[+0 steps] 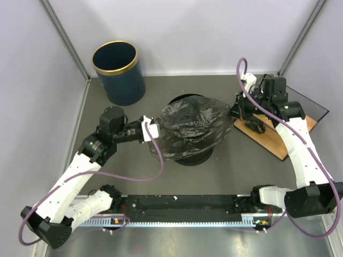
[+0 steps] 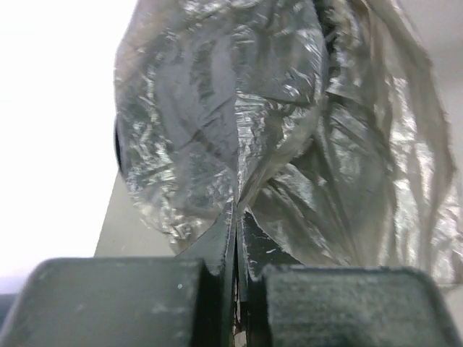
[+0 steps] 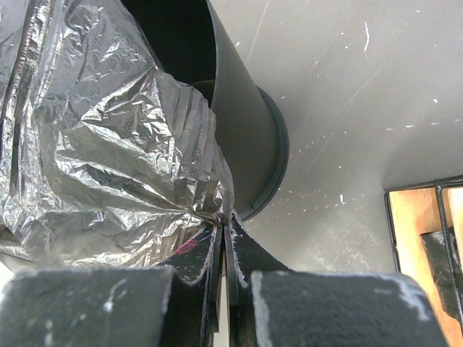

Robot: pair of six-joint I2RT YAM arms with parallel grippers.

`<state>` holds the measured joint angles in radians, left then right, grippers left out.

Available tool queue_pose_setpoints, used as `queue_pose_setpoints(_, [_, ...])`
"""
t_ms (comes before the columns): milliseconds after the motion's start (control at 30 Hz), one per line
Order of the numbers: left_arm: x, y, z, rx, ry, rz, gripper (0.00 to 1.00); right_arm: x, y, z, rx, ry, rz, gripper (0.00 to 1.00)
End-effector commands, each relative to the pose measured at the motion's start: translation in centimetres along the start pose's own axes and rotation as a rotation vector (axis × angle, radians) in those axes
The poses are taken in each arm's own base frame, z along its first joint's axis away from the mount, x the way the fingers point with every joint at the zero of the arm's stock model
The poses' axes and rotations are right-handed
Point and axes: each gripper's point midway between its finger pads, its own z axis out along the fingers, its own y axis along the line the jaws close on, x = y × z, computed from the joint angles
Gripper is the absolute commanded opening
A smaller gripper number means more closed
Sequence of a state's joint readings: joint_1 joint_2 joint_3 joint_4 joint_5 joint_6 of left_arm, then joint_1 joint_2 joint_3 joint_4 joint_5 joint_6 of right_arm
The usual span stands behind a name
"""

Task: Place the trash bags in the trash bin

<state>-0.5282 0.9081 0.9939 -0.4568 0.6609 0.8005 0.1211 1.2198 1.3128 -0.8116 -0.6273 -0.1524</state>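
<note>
The trash bag [image 1: 193, 126] is a crinkly glossy black film, stretched between both grippers at the table's middle and draped over the black round trash bin. At the bag's left edge, my left gripper [image 1: 155, 130] is shut on a fold of the film [image 2: 217, 108]; its jaws [image 2: 236, 210] meet on the plastic. My right gripper [image 1: 236, 111] is shut on the bag's right edge, where gathered pleats [image 3: 94, 144] run into the closed tips [image 3: 226, 215]. Another bin [image 1: 118, 72], navy with a gold rim, stands upright at the back left, apart from the bag.
The black trash bin's wall and rim [image 3: 242, 123] show beside the bag in the right wrist view. A wooden board [image 1: 278, 140] with a small black object [image 1: 256, 126] lies at the right. Pale walls close in at the left, back and right.
</note>
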Motion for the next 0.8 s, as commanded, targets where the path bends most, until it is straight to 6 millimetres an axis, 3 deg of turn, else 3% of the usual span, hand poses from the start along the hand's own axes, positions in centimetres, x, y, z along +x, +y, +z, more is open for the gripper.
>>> queue_pose_setpoints(0, [-4.1, 5.8, -0.4, -0.231, -0.105, -0.074, 0.00, -3.8, -0.4, -0.8, 0.032, -0.107, -0.051, 0.00])
queue_pose_setpoints(33, [-4.5, 7.3, -0.5, -0.295, -0.118, -0.096, 0.00, -4.1, -0.5, -0.8, 0.039, -0.116, -0.048, 0.00])
queue_pose_setpoints(167, [-1.8, 13.0, 0.4, -0.531, -0.051, -0.367, 0.00, -5.0, -1.9, 0.0, 0.080, -0.135, -0.039, 0.00])
queue_pose_setpoints(367, [1.1, 17.4, 2.0, -0.668, -0.029, -0.580, 0.00, -6.1, -3.3, 1.5, 0.095, -0.141, 0.001, 0.00])
queue_pose_setpoints(500, [5.7, 16.7, 3.3, -0.655, 0.101, -0.730, 0.00, -4.5, -3.9, 3.3, 0.062, -0.086, 0.049, 0.00])
queue_pose_setpoints(700, [12.3, 13.0, 3.7, -0.644, 0.265, -0.946, 0.00, -0.4, -5.1, 4.5, 0.097, 0.013, 0.086, 0.01])
queue_pose_setpoints(767, [13.6, 11.3, 4.0, -0.610, 0.290, -0.985, 0.00, 0.5, -4.9, 4.8, 0.082, 0.034, 0.094, 0.08])
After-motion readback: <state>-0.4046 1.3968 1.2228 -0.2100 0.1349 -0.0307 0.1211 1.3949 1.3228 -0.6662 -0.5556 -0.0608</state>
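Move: I already hold the black trash bag pinched between both hands. The mouth of the black bin lies about 7 cm ahead of my left hand, 16 to its right and 7 below; from my right hand it is 19 cm to the left, level fore and aft, some 5 below. The blue bin stands roughly 35 cm ahead of my left hand, 19 to its left and 15 lower; the wooden rack is about 10 cm ahead of my right hand, 21 to its right and 20 below. I sweep my left hand forward about 18 cm past the black bin's left side, arching up a little and then sinking, while the wrist swings counter-clockwise some 50 degrees and tips down. My right hand goes about 5 cm forward, then sinks a few centimetres. Both keep their pinch on the bag's edge, drawing its mouth open over the black bin. ##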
